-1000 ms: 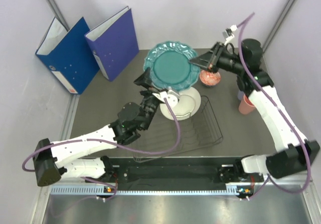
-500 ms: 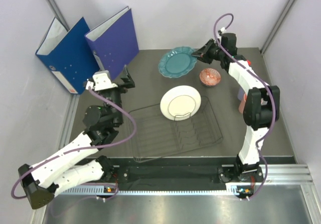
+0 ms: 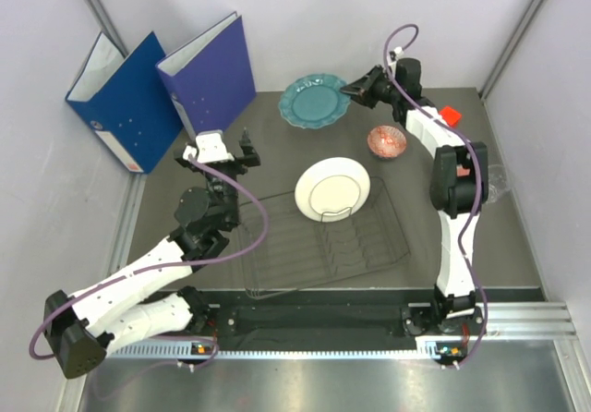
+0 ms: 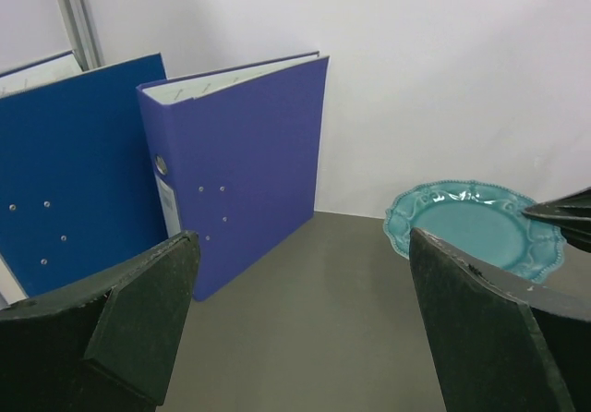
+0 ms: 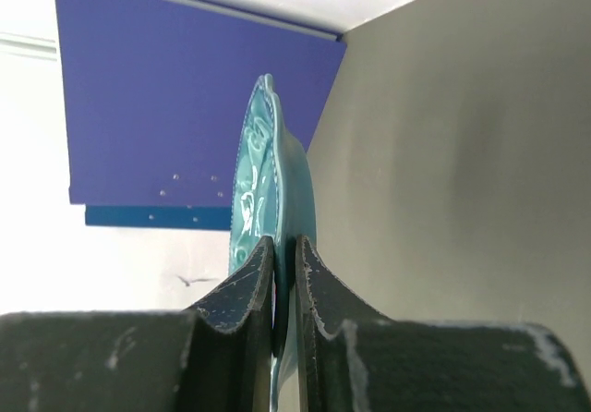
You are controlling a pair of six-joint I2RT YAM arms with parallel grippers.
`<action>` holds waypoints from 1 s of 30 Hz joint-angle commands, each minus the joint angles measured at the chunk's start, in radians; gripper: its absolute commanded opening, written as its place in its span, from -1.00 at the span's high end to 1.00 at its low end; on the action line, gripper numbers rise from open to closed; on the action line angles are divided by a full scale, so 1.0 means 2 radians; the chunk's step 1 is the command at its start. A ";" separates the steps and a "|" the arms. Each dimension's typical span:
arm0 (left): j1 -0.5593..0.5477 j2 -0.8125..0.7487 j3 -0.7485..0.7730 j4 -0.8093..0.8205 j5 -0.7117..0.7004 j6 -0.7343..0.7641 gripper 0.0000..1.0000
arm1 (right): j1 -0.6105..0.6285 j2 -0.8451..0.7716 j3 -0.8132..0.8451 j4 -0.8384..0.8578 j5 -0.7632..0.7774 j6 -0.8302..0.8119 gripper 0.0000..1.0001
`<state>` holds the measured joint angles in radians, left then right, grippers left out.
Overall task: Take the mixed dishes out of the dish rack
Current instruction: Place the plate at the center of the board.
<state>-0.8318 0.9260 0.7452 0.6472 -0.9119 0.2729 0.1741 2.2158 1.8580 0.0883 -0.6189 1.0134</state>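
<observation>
My right gripper (image 3: 355,90) is shut on the rim of the teal plate (image 3: 314,103) at the back of the table; the plate shows edge-on between the fingers in the right wrist view (image 5: 268,181) and ahead in the left wrist view (image 4: 471,229). A white plate (image 3: 332,187) stands in the dark wire dish rack (image 3: 323,236). A small red-patterned bowl (image 3: 387,140) sits on the table right of the teal plate. My left gripper (image 3: 229,150) is open and empty, left of the rack. The cups are hidden; a clear glass (image 3: 494,176) may stand behind the right arm.
Two blue binders (image 3: 157,89) stand at the back left, and they also show in the left wrist view (image 4: 235,163). A small red block (image 3: 450,115) lies at the back right. The walls close in behind and at both sides.
My right gripper has carried the teal plate back and down toward the table's rear. My left arm has pulled back from the rack to the left and now points at the binders.
</observation>
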 commanded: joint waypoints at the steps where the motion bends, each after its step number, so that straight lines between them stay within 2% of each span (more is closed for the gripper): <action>1: 0.002 0.006 -0.008 0.000 0.009 -0.020 -0.98 | 0.000 0.023 0.084 0.057 -0.033 0.028 1.00; 7: 0.003 0.022 -0.012 -0.012 0.015 -0.044 -0.98 | 0.000 0.059 0.126 0.007 -0.028 -0.007 1.00; 15: 0.003 0.034 -0.013 -0.030 0.026 -0.071 -0.98 | 0.006 0.084 0.138 -0.058 -0.007 -0.059 1.00; 30: 0.003 0.031 -0.024 -0.055 0.034 -0.097 -0.98 | 0.020 0.107 0.126 -0.103 0.002 -0.086 1.00</action>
<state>-0.8299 0.9936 0.7082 0.5236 -0.8536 0.1017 0.1963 2.4626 2.0518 -0.1894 -0.5556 0.8272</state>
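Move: My right hand still pinches the teal plate by its rim. The bare spot in the middle of the board where it goes is centred roughly 8 cm left of this hand, 1 cm back and 17 cm below. From this hand the patterned bowl sits about 11 cm right and 4 cm back, and the white plate in the rack about 22 cm back and 2 cm left, both lower. For my empty left hand the spot is some 28 cm ahead, 12 cm right and 33 cm below. I bring the teal plate down with my right hand, about 12 cm towards the open board beside the bowl, easing forward a couple of centimetres first and drifting slightly back late on. My grip stays shut on the rim while the fingers dip some 15 degrees. My left hand, empty and wide open, sinks about 5 cm and shifts 3 cm right. ##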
